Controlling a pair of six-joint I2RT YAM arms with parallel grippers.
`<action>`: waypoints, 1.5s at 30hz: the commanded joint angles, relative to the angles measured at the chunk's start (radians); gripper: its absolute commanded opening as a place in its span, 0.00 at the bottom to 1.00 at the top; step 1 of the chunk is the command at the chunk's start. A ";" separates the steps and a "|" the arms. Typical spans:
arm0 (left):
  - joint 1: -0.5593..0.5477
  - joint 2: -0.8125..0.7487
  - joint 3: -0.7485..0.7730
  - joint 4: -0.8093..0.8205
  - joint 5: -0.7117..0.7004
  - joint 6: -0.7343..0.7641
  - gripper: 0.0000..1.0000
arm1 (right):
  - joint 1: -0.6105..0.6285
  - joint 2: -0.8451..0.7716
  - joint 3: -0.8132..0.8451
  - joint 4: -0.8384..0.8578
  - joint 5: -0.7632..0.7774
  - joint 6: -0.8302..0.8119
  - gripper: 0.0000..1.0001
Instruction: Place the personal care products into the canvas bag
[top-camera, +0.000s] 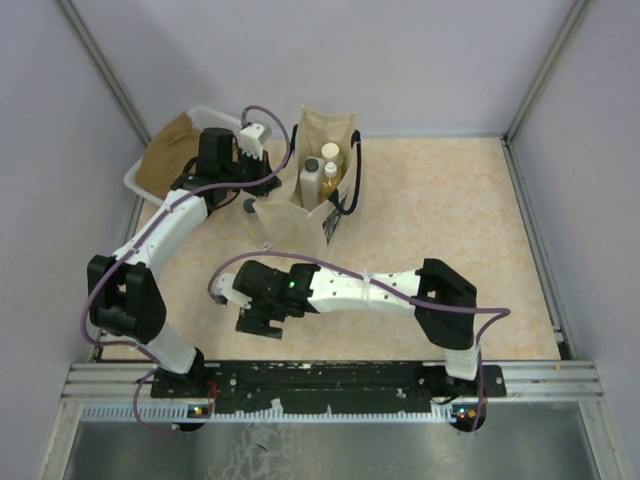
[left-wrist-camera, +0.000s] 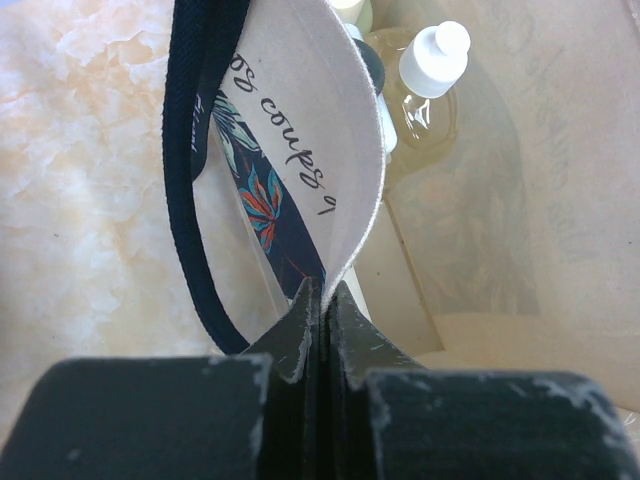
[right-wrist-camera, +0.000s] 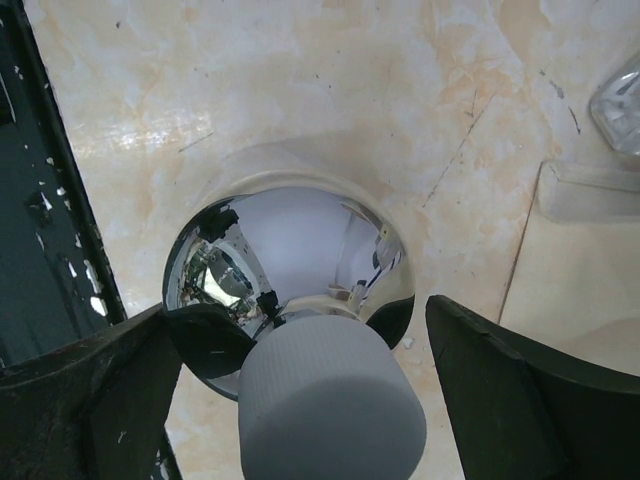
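Note:
The canvas bag (top-camera: 300, 215) stands upright at the back of the table. Inside it are an olive-green bottle with a cream cap (top-camera: 330, 155), a whitish bottle with a black cap (top-camera: 311, 176) and an amber bottle with a white cap (top-camera: 331, 181). My left gripper (top-camera: 272, 178) is shut on the bag's cloth rim (left-wrist-camera: 355, 150), beside its black handle (left-wrist-camera: 185, 190). A slim clear bottle with a black cap (top-camera: 257, 223) stands left of the bag. My right gripper (right-wrist-camera: 300, 330) is open, a finger on each side of the silvery round bottle (right-wrist-camera: 290, 250) with its white cap (right-wrist-camera: 330, 400).
A white tub (top-camera: 215, 112) with brown cloth (top-camera: 165, 155) sits at the back left, close behind my left arm. The black base rail (top-camera: 330, 380) runs along the near edge. Grey walls close in the table on three sides.

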 joint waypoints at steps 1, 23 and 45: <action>0.013 0.005 -0.014 -0.015 0.002 0.023 0.00 | 0.005 -0.035 0.047 0.096 -0.009 -0.024 0.99; 0.015 0.017 -0.014 -0.015 0.006 0.021 0.00 | -0.031 0.007 0.006 0.150 -0.132 -0.001 0.81; 0.018 0.024 -0.009 -0.017 0.017 0.020 0.00 | -0.146 -0.474 -0.165 0.108 0.149 0.203 0.00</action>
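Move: The silver bottle stands between the right hand's open fingers, its middle about 3 cm to the left and 3 cm below, level in reach. The canvas bag is some 23 cm ahead and 11 cm to the right; the clear bottle is about 18 cm ahead and 1 cm left. From the left hand, at the bag's rim, the silver bottle lies roughly 26 cm back, 2 cm left and 14 cm below. Right hand slides 3 cm left, pinches the silver bottle, swings it some 9 cm right towards the bag. ##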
